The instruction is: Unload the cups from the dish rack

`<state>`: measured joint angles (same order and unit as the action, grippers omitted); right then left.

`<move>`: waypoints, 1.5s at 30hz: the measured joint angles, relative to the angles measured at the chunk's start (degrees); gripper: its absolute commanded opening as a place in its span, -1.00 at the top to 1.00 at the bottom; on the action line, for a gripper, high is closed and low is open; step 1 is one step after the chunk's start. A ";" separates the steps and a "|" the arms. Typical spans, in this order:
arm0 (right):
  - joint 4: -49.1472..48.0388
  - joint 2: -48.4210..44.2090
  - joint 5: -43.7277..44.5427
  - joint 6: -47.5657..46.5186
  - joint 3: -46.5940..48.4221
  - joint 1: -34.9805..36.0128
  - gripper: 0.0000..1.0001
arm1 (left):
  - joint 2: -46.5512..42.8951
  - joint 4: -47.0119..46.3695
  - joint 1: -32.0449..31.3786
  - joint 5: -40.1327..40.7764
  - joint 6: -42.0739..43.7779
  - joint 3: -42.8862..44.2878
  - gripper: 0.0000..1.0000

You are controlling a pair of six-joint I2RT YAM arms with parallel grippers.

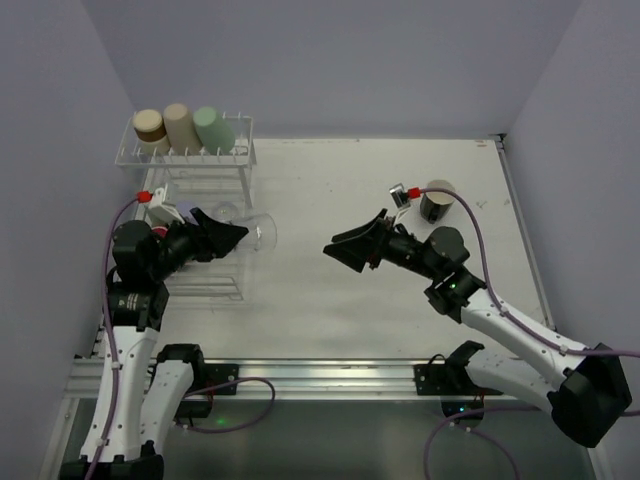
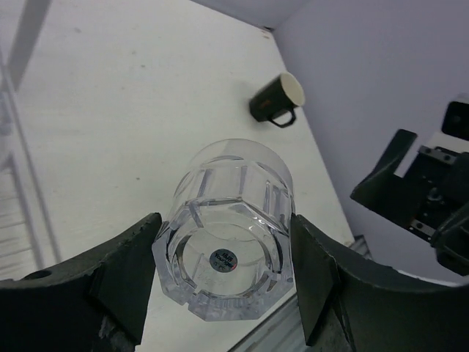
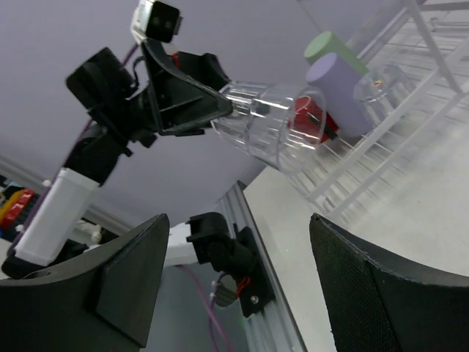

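My left gripper (image 1: 238, 236) is shut on a clear glass cup (image 1: 260, 233) and holds it sideways above the table, just right of the white wire dish rack (image 1: 243, 166). In the left wrist view the fingers (image 2: 139, 257) press both sides of the glass (image 2: 227, 220). Tan-brown (image 1: 150, 125), beige (image 1: 180, 126) and pale green (image 1: 213, 129) cups lie on the rack's raised shelf. A purple cup (image 3: 333, 77), a red cup (image 3: 311, 121) and another clear glass (image 3: 381, 84) sit in the rack. My right gripper (image 1: 345, 250) is open and empty, facing the held glass (image 3: 275, 132).
A black cup with cream inside (image 1: 437, 201) stands on the table at the right, behind my right arm; it also shows in the left wrist view (image 2: 277, 99). Walls close in the table on the left, back and right. A metal rail (image 1: 320, 375) runs along the near edge.
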<state>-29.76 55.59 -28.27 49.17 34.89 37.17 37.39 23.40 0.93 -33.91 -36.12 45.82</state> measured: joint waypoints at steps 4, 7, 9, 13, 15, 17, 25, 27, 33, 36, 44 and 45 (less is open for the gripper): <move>-6.93 4.59 -0.24 2.12 0.11 2.47 -0.53 | 0.61 -13.53 -2.95 -6.36 -7.67 -6.73 0.62; -9.01 9.22 -0.79 2.89 1.09 3.08 -0.54 | 2.23 -21.24 -7.39 -7.93 -11.41 -9.27 0.62; -9.70 11.74 -0.83 3.32 1.31 3.34 -0.52 | 3.72 -25.97 -10.86 -8.28 -13.09 -10.01 0.62; -10.56 13.70 -1.29 3.93 1.55 3.50 -0.33 | 6.51 -33.99 -14.60 -9.03 -15.76 -11.34 0.63; -11.54 13.88 -1.42 4.28 2.14 3.65 -0.16 | 7.74 -36.63 -14.73 -9.27 -16.57 -12.02 0.63; -12.55 14.05 -1.53 4.72 2.89 3.72 -0.04 | 8.76 -38.80 -14.99 -9.53 -17.05 -12.61 0.61; -15.23 16.92 -3.10 6.64 5.27 4.15 0.92 | 9.75 -43.15 -16.04 -9.40 -17.22 -14.27 -0.52; -15.61 17.09 -3.93 7.63 5.33 4.04 1.00 | 9.90 -42.80 -16.22 -9.11 -16.55 -14.71 -0.72; -2.80 14.99 -2.23 1.01 7.30 0.85 1.00 | 8.11 -31.91 -16.50 -4.59 -9.01 -11.91 -1.00; 13.31 14.49 2.34 -7.28 13.14 -2.47 1.00 | 6.49 -20.61 -16.57 3.58 -1.09 -6.49 -1.00; 47.45 29.29 23.17 -27.39 38.12 -9.33 1.00 | 3.74 -4.24 -16.59 24.39 12.90 -4.00 -1.00; 49.96 32.68 25.70 -29.22 40.81 -9.38 1.00 | 3.87 -3.56 -16.59 25.97 13.53 -4.66 -1.00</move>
<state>20.21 88.27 -2.57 19.94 75.70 27.79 41.25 19.84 -15.66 -7.94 -22.59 41.17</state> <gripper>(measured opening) 0.059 0.997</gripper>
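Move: The clear cup, already gripped by its base in the left hand with its rim towards the right arm, has its middle about 6 cm right and 2 cm ahead of that hand. The open right gripper waits some 20 cm right and 3 cm back of the left hand; from the right hand, the cup lies about 15 cm left, 3 cm ahead and slightly lower. The dark mug stands about 22 cm ahead, 24 cm right and 26 cm below the right hand. The rack glass is some 17 cm ahead, 6 cm left and 21 cm below the left hand. The clear cup is held out rightward about 10 cm by the left hand, turning clockwise, while the right hand comes left 5 cm, dips and rises, then pinches the wall at the rim. The left fingers open and back off left towards the rack, then sink; the right carries the cup forward nearly 20 cm, right and down, rolling its left side down. ##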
